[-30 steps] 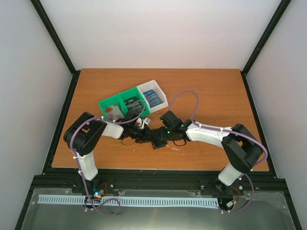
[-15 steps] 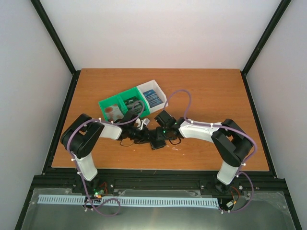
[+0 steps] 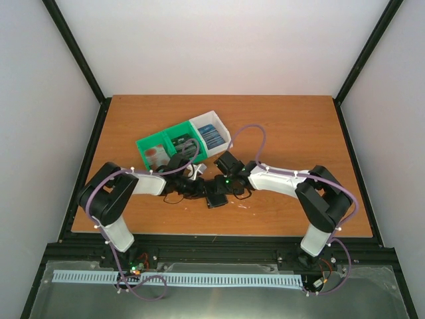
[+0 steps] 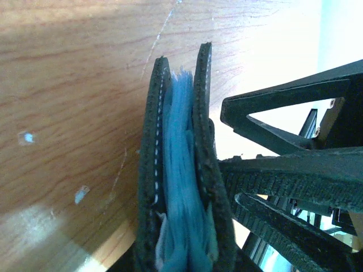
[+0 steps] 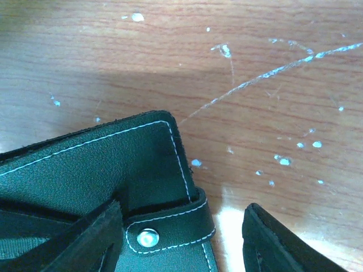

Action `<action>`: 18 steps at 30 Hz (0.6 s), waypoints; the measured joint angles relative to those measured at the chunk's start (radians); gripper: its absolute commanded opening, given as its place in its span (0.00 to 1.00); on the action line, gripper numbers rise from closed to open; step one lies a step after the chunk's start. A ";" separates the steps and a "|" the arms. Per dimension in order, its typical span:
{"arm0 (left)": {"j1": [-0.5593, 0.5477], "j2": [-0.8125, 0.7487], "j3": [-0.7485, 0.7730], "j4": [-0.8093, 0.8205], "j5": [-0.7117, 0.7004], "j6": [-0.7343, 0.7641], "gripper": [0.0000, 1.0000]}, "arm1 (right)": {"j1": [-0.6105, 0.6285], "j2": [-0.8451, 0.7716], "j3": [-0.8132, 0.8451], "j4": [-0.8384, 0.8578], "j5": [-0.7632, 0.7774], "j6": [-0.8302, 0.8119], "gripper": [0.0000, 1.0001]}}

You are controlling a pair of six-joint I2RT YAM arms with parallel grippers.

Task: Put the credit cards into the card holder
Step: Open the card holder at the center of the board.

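Note:
The black card holder (image 3: 215,197) lies at the table's front middle, between my two grippers. In the left wrist view it stands edge-on, black covers (image 4: 148,170) nearly together round grey-blue sleeves (image 4: 180,170), and my left gripper (image 3: 194,187) is shut on it. My right gripper (image 5: 184,211) is open astride the snap tab (image 5: 170,229); its left finger (image 5: 85,241) lies over the holder and its right finger (image 5: 278,241) stands off over bare wood. Credit cards sit in the bin: blue ones (image 3: 211,136), dark ones (image 3: 183,143), pinkish ones (image 3: 156,154).
The green and white three-compartment bin (image 3: 147,143) stands just behind the grippers, left of centre. Scratches and white specks mark the wooden table (image 3: 292,126). Black frame rails (image 3: 219,239) run along the table's edges.
My right gripper's jaws have opened wider. Both arms have shifted a little to the left, with the card holder still in the left gripper.

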 measured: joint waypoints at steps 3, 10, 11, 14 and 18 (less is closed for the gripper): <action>0.000 -0.023 -0.002 -0.014 -0.011 0.002 0.01 | 0.001 -0.011 0.000 -0.003 -0.008 -0.001 0.54; -0.008 -0.067 -0.003 -0.039 -0.048 0.003 0.01 | 0.025 -0.055 -0.030 -0.021 0.052 0.001 0.43; -0.013 -0.071 -0.003 -0.041 -0.055 0.003 0.01 | 0.032 -0.064 -0.034 -0.030 0.071 0.007 0.41; -0.020 -0.079 -0.003 -0.042 -0.065 0.004 0.01 | 0.045 -0.082 -0.035 -0.066 0.135 0.018 0.35; -0.013 -0.098 -0.003 -0.050 -0.087 0.005 0.01 | 0.033 -0.085 -0.038 -0.215 0.270 0.042 0.30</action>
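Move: The card holder's snap strap is right under the right fingers, about 2 cm to their left, level fore and aft and barely 1 cm below; the holder's middle is roughly 3 cm left of that hand, 1 cm back and 1 cm lower. The left hand already grips the holder, whose middle lies some 3 cm to its right and 2 cm below. From the left hand, the green tray is about 13 cm ahead and 12 cm left, the white tray 19 cm ahead and 2 cm right. The card holder stays pinched in the left fingers while that hand lifts it nearly 2 cm. At its strap the right fingers first rise slightly, then come off the cover and sweep about 6 cm to the right, away from the holder, quickening towards the end. They close partway on nothing as the wrist rolls some 15 degrees to bring them nearly straight down. ##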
